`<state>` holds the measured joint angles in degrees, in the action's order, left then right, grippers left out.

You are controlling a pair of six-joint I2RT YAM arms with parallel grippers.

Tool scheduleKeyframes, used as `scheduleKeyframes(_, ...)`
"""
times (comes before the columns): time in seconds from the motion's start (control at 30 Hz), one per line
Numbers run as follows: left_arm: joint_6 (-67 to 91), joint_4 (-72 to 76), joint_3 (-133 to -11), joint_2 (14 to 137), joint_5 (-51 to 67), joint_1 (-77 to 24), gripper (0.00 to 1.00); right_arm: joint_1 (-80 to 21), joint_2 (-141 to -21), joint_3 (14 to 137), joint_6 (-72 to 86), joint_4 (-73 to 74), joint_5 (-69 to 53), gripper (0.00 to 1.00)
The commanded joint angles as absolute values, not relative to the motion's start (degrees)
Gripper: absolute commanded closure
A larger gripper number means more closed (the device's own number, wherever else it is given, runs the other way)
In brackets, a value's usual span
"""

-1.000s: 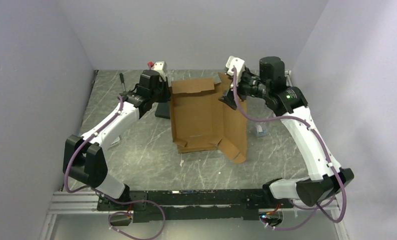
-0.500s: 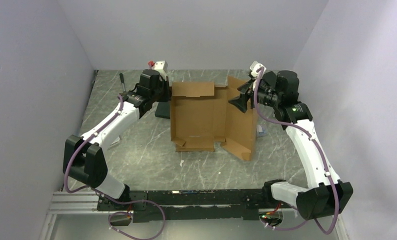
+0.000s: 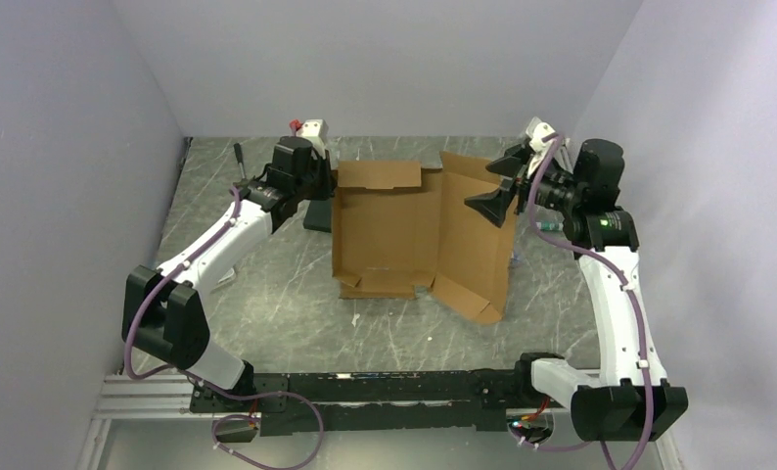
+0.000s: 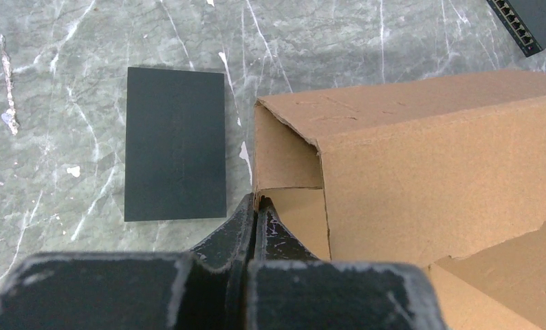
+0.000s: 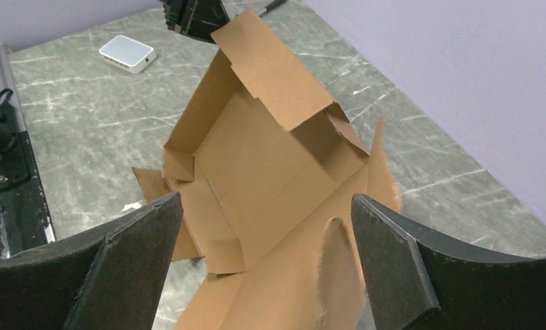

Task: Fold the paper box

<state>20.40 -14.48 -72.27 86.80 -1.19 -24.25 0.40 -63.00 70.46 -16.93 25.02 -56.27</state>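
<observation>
The brown paper box [image 3: 389, 230] lies open in the middle of the table, its walls partly raised and its big lid flap [image 3: 473, 245] leaning out to the right. My left gripper [image 3: 329, 184] is at the box's far left corner. In the left wrist view that gripper [image 4: 258, 203] is shut on the top edge of the box's left wall [image 4: 287, 151]. My right gripper [image 3: 480, 186] hovers open over the lid flap's far end. From the right wrist, the gripper [image 5: 267, 206] looks down on the box [image 5: 256, 151] and holds nothing.
A flat black rectangle [image 4: 176, 143] lies on the table just left of the box. A small white box [image 3: 312, 129] sits at the left, nearer the front, and a dark tool [image 3: 238, 155] at the back left. Small items [image 3: 515, 257] lie right of the lid. Walls close in on three sides.
My right arm has drawn back to the right, away from the box's interior. The lid flap has swung outward to the right with it. The left arm has not moved.
</observation>
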Motion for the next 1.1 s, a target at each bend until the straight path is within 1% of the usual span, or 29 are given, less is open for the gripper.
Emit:
scheduleKeyframes(0.0,19.59,-13.23,-71.51,83.82,-1.97,-24.52,1.00,3.08,-60.94,75.81,-19.35,29.86,-63.27,0.03)
scheduleKeyframes(0.23,19.94,-12.28,-70.37,82.67,-2.79,-24.52,1.00,7.45,-59.35,77.04,-14.91,30.64,-57.04,0.01)
scheduleKeyframes(0.33,20.02,-12.09,-69.78,82.32,-3.13,-24.52,1.00,9.28,-58.91,74.55,-11.16,27.23,-49.86,0.00)
scheduleKeyframes(0.4,20.04,-12.05,-69.56,82.19,-3.32,-24.52,1.00,12.38,-58.92,70.79,-7.18,22.97,-47.87,0.01)
scheduleKeyframes(0.5,19.96,-12.29,-69.52,82.30,-3.49,-24.52,1.00,19.92,-60.51,63.33,-1.77,15.50,-53.84,0.01)
scheduleKeyframes(0.6,19.66,-12.30,-69.53,82.31,-3.56,-24.52,1.00,26.18,-64.34,58.27,-2.01,11.99,-59.33,0.01)
scheduleKeyframes(0.8,19.17,-12.10,-69.33,81.67,-3.79,-24.52,1.00,32.16,-72.23,60.08,-12.15,16.53,-63.05,0.01)
scheduleKeyframes(0.93,19.21,-11.64,-68.47,81.00,-3.77,-24.52,1.00,35.91,-79.25,60.98,-17.01,16.78,-70.36,0.01)
scheduleKeyframes(1.07,18.87,-11.14,-67.87,80.68,-3.54,-24.52,1.00,35.81,-88.53,68.71,-31.12,30.62,-74.98,0.01)
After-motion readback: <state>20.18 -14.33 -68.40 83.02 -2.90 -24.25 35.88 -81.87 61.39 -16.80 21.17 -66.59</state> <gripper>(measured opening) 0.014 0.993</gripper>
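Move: The paper box's right panel stands half raised. Its free edge is centred about 4 cm ahead of the right hand, 7 cm to its right and some 15 cm below; the box floor's middle is roughly 9 cm ahead, 15 cm left and 26 cm down. The green-white tube lies about 15 cm ahead, 19 cm right and 32 cm down. From the left hand that edge is some 35 cm right, 6 cm back and 4 cm lower. The left fingers keep their pinch on the box's far left wall corner, easing about 2 cm back and left. The right hand, wide open, first lifts some 3 cm, then sweeps about 20 cm right, sinking well below its starting height and easing forward, from over the raised panel to outside its free edge; the wrist turns clockwise and tips down some 20 degrees. ##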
